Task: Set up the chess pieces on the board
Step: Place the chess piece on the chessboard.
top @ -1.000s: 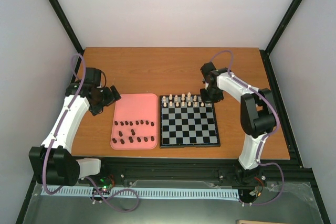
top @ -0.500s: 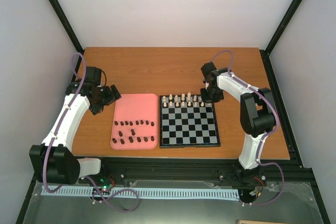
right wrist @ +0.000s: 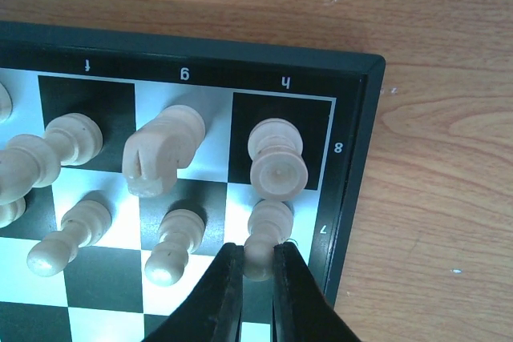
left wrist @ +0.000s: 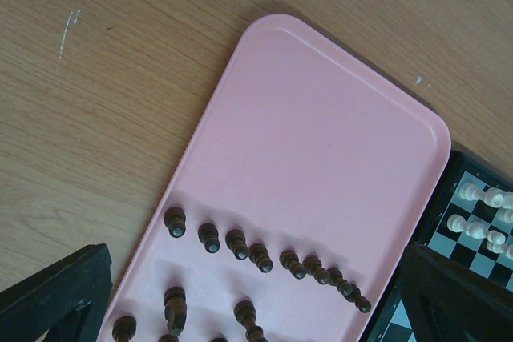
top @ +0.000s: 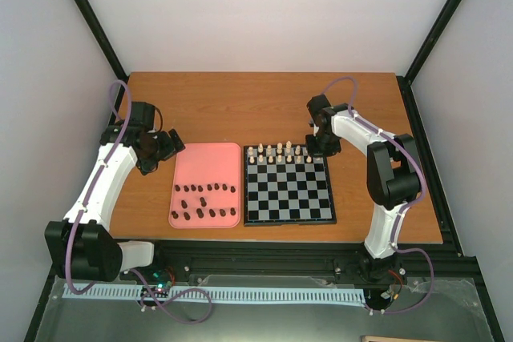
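Note:
The board [top: 288,190] lies at the table's middle, with cream chess pieces [top: 279,152] along its two far rows. In the right wrist view my right gripper [right wrist: 258,262] is shut on a cream pawn [right wrist: 267,234] that stands on the corner-column square just in front of the cream rook [right wrist: 277,158]. Beside them are a cream knight [right wrist: 160,150] and more pawns [right wrist: 172,242]. Dark brown pieces [left wrist: 264,258] stand in rows on the pink tray [left wrist: 321,142]. My left gripper [top: 170,146] hovers open at the tray's far left corner, its fingers [left wrist: 56,298] wide apart and holding nothing.
The pink tray [top: 206,166] lies directly left of the board, nearly touching it. Bare wooden table [top: 264,106] stretches behind both. Black frame posts rise at the table's far corners, and a rail runs along the near edge.

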Controlling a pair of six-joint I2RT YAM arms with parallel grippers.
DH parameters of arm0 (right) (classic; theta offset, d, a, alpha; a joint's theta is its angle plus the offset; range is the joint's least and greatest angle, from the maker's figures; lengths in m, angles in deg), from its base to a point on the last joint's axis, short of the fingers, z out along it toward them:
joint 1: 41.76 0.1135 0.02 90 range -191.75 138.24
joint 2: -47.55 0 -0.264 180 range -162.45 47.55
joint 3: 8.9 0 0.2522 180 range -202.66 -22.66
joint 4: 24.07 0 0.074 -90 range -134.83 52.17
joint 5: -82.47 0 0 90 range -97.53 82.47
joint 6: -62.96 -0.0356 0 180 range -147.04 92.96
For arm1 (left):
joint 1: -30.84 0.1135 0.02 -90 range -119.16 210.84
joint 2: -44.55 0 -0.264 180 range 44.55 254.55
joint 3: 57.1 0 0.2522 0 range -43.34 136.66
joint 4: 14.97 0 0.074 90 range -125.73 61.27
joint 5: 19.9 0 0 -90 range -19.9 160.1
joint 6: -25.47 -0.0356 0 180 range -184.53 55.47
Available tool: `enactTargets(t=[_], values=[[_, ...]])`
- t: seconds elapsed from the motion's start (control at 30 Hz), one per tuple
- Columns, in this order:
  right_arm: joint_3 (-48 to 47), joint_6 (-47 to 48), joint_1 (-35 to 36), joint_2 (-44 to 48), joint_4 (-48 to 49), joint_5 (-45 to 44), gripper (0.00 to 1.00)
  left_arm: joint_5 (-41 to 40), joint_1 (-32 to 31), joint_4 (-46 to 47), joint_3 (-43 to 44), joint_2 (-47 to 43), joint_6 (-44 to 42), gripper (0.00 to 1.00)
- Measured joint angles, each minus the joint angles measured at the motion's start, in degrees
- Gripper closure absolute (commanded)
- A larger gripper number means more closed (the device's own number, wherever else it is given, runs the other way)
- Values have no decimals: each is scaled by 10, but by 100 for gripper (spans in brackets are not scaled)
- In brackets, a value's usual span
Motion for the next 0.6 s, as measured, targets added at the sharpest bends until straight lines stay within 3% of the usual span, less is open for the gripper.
enactTargets(t=[0.3,0.6], values=[[9,0,0,0,5,2,73,0,0,0,0,0,0,0],[16,-2,0,4,-2,0,63,0,0,0,0,-4,0,0]])
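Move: Between the right hand's closed fingers is the white pawn on h7, its middle roughly 1 cm below the hand point. The rook stands some 3 cm straight ahead of it; the neighbouring pawn on g7 is 3 cm to its left and level with it, and the knight is 3 cm to its left and 3 cm farther out. From the idle left hand, the h7 pawn lies about 42 cm right, 7 cm ahead and 13 cm lower. Letting go of the h7 pawn, the right hand opens its fingers about a quarter of their range, so that a gap shows on either side of the pawn's head. As they spread, the hand eases back about 1 cm, away from the rook, and dips a little less than that before starting to rise again, still pointing down without turning. ##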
